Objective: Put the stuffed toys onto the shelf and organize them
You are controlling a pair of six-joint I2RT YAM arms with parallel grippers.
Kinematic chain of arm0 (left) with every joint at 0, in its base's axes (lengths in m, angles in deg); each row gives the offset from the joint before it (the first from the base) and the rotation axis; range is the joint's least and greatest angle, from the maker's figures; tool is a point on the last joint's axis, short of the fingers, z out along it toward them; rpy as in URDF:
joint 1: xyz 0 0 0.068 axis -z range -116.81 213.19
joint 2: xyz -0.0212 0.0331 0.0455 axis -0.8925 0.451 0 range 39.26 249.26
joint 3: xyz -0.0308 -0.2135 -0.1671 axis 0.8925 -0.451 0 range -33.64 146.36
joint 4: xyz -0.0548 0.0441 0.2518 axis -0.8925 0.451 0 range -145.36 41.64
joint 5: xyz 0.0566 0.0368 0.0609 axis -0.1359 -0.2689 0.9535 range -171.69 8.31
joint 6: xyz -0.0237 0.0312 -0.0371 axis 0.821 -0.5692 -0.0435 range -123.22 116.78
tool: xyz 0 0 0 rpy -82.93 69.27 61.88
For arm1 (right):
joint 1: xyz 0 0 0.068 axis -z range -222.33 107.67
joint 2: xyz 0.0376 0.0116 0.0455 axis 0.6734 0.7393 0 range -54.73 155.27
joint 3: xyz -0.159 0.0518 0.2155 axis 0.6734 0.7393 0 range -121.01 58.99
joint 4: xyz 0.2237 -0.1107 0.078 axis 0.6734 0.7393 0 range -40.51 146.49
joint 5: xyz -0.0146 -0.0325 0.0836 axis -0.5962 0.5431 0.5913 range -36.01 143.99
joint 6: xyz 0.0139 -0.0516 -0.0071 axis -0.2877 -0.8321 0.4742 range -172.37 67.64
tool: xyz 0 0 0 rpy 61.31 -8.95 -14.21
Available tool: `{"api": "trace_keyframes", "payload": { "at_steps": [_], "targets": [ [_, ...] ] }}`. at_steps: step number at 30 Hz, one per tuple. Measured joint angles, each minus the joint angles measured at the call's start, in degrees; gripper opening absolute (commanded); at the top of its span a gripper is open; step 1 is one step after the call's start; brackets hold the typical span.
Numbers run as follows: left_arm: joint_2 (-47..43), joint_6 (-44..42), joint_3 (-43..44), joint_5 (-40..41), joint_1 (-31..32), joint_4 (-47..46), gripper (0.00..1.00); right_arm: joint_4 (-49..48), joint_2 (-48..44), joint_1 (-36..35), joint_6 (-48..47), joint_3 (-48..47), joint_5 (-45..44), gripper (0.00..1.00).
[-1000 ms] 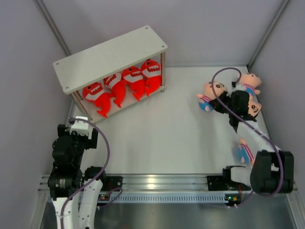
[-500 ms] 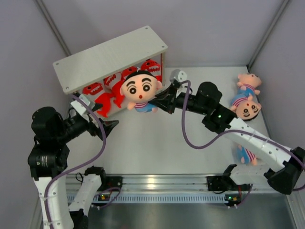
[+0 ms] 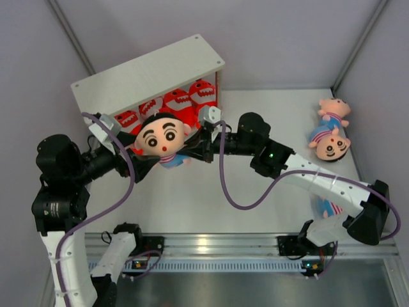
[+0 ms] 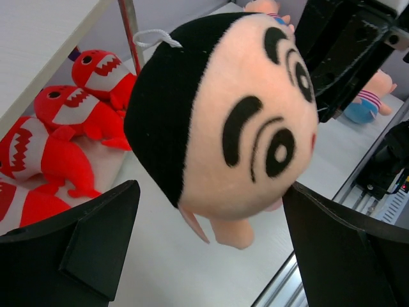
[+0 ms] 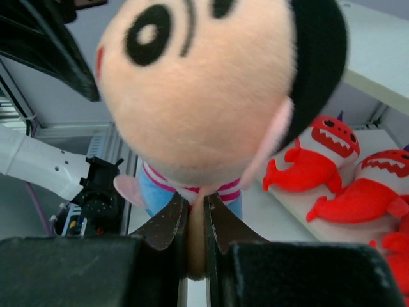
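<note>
A peach boy doll (image 3: 163, 137) with black hair hangs in the air in front of the shelf (image 3: 147, 73). My right gripper (image 3: 193, 152) is shut on a limb under its striped shirt, with the pinched limb (image 5: 197, 224) between the fingers (image 5: 167, 224). My left gripper (image 3: 142, 165) stands wide open at the doll's head (image 4: 223, 115), one finger (image 4: 96, 243) on either side. Several red sharks (image 3: 176, 105) lie in a row on the shelf's lower tier. The top tier is bare.
Two more boy dolls (image 3: 331, 128) lie at the far right of the table. A further one (image 3: 327, 206) is partly hidden under my right arm. The shelf's metal leg (image 4: 131, 29) stands close behind the held doll.
My right arm took a doll from the right-hand group and carried it left across the table. My left arm rose and brought its open fingers up to the doll's head.
</note>
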Motion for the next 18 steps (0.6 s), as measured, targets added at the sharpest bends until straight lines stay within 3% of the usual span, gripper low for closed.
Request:
{"api": "trace_keyframes", "payload": {
  "at_steps": [7, 8, 10, 11, 12, 14, 18],
  "targets": [
    [2.62, 0.87, 0.87, 0.37, 0.00, 0.20, 0.98, -1.62, 0.61, -0.59, -0.02, -0.09, 1.22, 0.00],
    [2.80, 0.96, 1.16, 0.31, 0.00, 0.24, 0.94, -1.79, 0.81, -0.72, -0.02, -0.11, 1.36, 0.00],
    [2.89, 1.09, 1.70, 0.26, 0.00, 0.33, 0.78, -2.34, 1.22, -0.92, 0.00, -0.13, 1.57, 0.00],
    [2.89, 1.05, 1.86, 0.02, 0.00, 0.39, 0.61, -2.56, 1.40, -0.98, 0.02, -0.20, 1.77, 0.00],
    [2.89, 1.09, 2.01, -0.44, 0.00, 0.42, 0.28, -2.60, 1.64, -1.01, 0.02, -0.57, 2.01, 0.00],
    [2.89, 1.14, 2.16, -0.83, 0.00, 0.26, 0.01, -2.60, 2.25, -1.05, 0.04, -1.62, 2.43, 0.00],
    [2.89, 1.22, 2.47, 0.11, 0.00, -0.09, 0.00, -2.78, 3.10, -1.05, 0.50, -2.71, 2.34, 0.04]
  ]
}}
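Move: Just off the left hand's open fingers hangs the black-haired boy toy, its middle about 6 cm to the right, 2 cm ahead and 2 cm above. Ahead of that hand, the row of red sharks is centred some 28 cm out and 33 cm down, 1 cm left; the shelf's top board lies about 33 cm ahead, 6 cm left and 10 cm lower. The right hand already holds the boy toy, its middle about 6 cm left, 3 cm ahead, 2 cm above. Easing forward about 1 cm, the left hand gets its wide-open fingers around the boy toy's free side, then all but stays there and shuts them, pinching the pale arm just under the head. Meanwhile the right hand keeps its grip on the other arm and brings the toy some 1.5 cm left towards the left hand, rising about 1 cm. ##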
